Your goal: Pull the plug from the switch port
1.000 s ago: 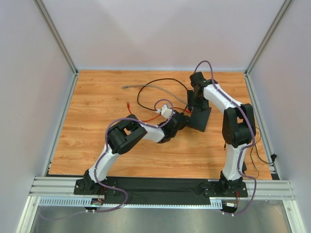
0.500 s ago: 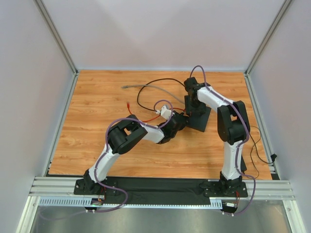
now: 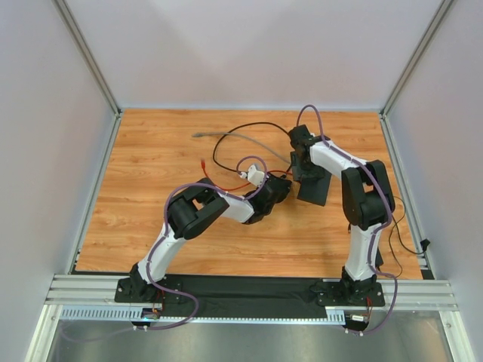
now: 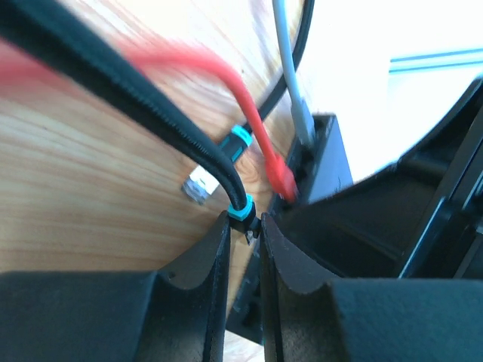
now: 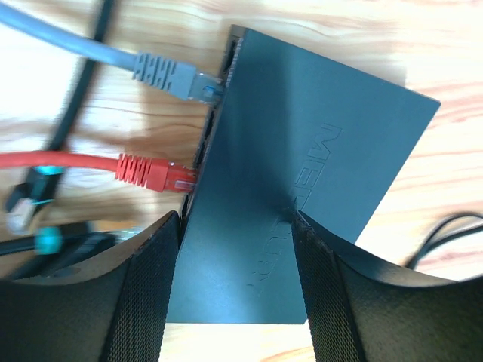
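Note:
The switch (image 3: 318,191) is a flat black box on the wooden table; it fills the right wrist view (image 5: 302,151). My right gripper (image 3: 306,173) (image 5: 238,219) is open over the switch, one finger at its port edge and the other over its top. A grey plug (image 5: 175,78) and a red plug (image 5: 151,173) sit in its ports. My left gripper (image 3: 282,187) (image 4: 244,222) is shut on the plug (image 4: 241,208) of a black braided cable with a teal collar, right beside the port face (image 4: 317,162). Its tip is not in a port.
A loose clear plug with a teal collar (image 4: 199,183) lies on the wood near my left fingers. Black (image 3: 243,127), grey (image 3: 226,136) and red (image 3: 226,183) cables loop left of the switch. A thin black cord (image 3: 407,243) trails at the right wall.
The right arm's wrist has come down and nearer over the switch, and the switch has turned and shifted slightly right, away from my left gripper. The left arm has stayed put.

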Available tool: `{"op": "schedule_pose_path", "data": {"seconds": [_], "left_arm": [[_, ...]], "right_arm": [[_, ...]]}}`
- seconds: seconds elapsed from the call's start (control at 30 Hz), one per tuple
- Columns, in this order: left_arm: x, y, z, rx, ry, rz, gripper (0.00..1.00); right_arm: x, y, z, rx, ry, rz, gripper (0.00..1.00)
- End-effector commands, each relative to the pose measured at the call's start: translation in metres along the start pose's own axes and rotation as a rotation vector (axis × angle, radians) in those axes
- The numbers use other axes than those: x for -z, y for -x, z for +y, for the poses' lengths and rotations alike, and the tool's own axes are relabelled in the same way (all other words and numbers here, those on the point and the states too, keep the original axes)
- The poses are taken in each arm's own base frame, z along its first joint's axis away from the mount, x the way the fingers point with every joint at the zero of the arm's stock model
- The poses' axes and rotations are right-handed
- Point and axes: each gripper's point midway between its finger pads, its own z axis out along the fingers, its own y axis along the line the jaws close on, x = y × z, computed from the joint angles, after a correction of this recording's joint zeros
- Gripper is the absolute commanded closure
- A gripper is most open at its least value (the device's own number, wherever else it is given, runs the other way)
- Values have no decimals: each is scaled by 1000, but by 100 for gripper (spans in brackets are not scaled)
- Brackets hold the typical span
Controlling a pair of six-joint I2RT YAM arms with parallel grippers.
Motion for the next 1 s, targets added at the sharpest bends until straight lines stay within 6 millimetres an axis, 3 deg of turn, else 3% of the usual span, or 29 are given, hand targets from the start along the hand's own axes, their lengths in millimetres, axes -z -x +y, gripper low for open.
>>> {"op": "schedule_pose_path", "data": {"seconds": [0.0,0.23,0.4,0.43,0.53,0.6,0.63,0.8,0.97], "left_arm": [[-4,9,24,-52,38,-47,100],[3,8,18,-64,0,-18,100],[28,14,-4,-80,-60,24,100],[36,19,-20,-93,-96,30,100],[56,27,-38,-123,-152,61,100],[63,30,-34,-127,-141,79,100],[70,34,-41,-112,-155,82,100],[88,58,-34,-166,-171,21,100],[102,89,-49,-242,-185,-20,100]], "right_arm": [[-23,-47,-35,-1,-69,164,38],[-11,-31,-27,-78,66,96,38],[-5,-24,-34,-121,91,81,38],[-5,-24,-36,-126,91,84,38],[-4,-22,-36,-143,107,83,38],[-3,-20,-36,-142,111,82,38],[-3,-19,-35,-142,111,80,38],[-6,-22,-36,-142,101,89,38],[-8,-26,-37,-140,95,97,38]]}}
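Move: The left hand pinches the black plug with its teal band at the switch's port side; the switch's middle lies about 7 cm to its right and 2 cm ahead, just lower. The red plug is some 4 cm ahead and 2 cm right; the loose black plug lies about 3 cm left and 2 cm ahead. The right hand has the switch's middle 2 cm to its right, 1 cm ahead and 2 cm below, and the red plug 3 cm left, 2 cm ahead. With one finger against its port-side edge, the right hand draws the switch about 3 cm to the right, then stops and rolls slightly, its left side rising. The left hand keeps its pinch on the black plug, almost still at first, then backs away from the switch to the left and climbs, ending about 7 cm left, 7 cm up and 5 cm back, tipping up a little. ##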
